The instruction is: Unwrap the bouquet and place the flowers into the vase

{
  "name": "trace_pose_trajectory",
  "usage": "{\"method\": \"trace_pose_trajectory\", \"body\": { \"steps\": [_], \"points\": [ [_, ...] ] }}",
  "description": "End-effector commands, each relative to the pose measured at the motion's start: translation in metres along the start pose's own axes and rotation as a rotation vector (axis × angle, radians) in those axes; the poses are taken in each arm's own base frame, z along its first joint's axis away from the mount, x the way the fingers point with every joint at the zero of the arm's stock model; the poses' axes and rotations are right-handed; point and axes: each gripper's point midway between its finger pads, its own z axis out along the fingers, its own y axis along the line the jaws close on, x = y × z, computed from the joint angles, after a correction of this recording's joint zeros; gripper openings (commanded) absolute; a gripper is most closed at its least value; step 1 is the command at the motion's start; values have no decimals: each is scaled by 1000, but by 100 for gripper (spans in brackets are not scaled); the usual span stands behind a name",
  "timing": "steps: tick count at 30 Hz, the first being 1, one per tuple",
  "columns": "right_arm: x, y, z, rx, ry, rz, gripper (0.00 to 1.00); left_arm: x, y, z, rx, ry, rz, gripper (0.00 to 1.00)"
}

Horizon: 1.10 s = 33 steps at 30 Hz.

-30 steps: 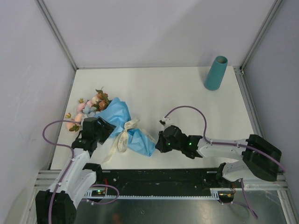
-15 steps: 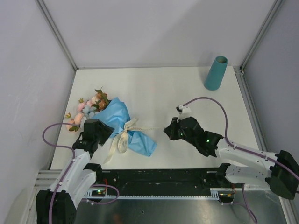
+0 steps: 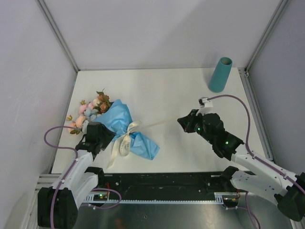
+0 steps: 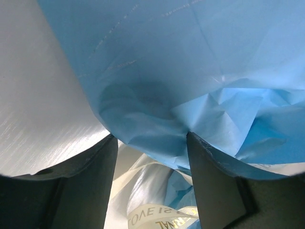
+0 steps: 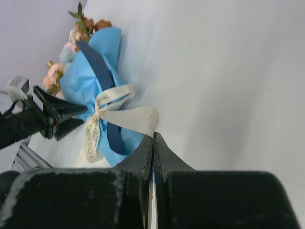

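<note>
The bouquet (image 3: 121,125) lies at the table's left, its flowers (image 3: 91,110) pointing to the far left and its blue wrapping tied with a cream ribbon (image 3: 125,139). My left gripper (image 3: 101,132) holds the wrapping's near-left side. In the left wrist view both fingers (image 4: 212,176) press against the bulging blue paper (image 4: 157,95). My right gripper (image 3: 185,122) is shut on the ribbon's free end (image 5: 136,117), and that strand runs taut from the bow (image 5: 97,114) to the closed jaws (image 5: 153,137). The teal vase (image 3: 220,75) stands upright at the far right.
White walls with metal frame posts (image 3: 57,33) enclose the table on three sides. The black rail (image 3: 162,183) with the arm bases runs along the near edge. The right arm's purple cable (image 3: 238,102) loops above the table.
My right gripper has moved right and away from the bouquet with the ribbon end, drawing the strand out straight. The left gripper has stayed at the wrapping, its jaws slightly narrower.
</note>
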Motion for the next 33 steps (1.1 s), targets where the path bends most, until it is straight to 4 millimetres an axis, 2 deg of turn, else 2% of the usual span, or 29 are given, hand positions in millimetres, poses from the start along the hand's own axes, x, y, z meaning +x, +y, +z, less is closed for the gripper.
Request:
{"method": "trace_pose_trajectory", "body": {
  "steps": [1,9,15,18,22,26,31,33],
  "points": [
    [-43,-4,-16,17,-131,-4,0,-6,11,4,-41,-42,-20,65],
    [-105,-51,-42,202,-335,19,0,-8,13,3,-40,-65,-41,65],
    [-175,-105,-84,452,-628,114,0,-12,12,1,-27,-89,-60,65],
    [-208,-123,-107,513,-752,158,0,-13,9,0,-15,-91,-56,66],
    [-233,-134,-118,517,-807,187,0,-14,9,-1,-15,-96,-56,66],
    [-232,-138,-102,471,-728,184,0,-14,7,-1,-8,-91,-57,66],
    [-180,-140,-59,392,-434,194,1,-16,-3,-6,31,-87,-42,67],
    [-151,-134,-43,345,-299,220,15,-18,-11,-10,62,-86,-38,68]
  ]
}}
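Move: The right gripper already pinches the end of one ribbon tail. The bow's knot lies about 24 cm to its left, 2 cm ahead and some 16 cm below. The wrap's narrow end is roughly 17 cm left and 6 cm back of this gripper, the flowers about 48 cm left and 13 cm ahead, the vase some 26 cm right and 30 cm ahead. From the left gripper the knot is about 8 cm right and 3 cm ahead. Keep the ribbon pinched and draw the right gripper away from the knot, sweeping about 25 cm right with 10 cm forward towards the vase, rising some 12 cm and turning clockwise about 50 degrees; then ease back a little left and down. Hold the left gripper almost still, half open, at the wrap's near edge to steady it. ##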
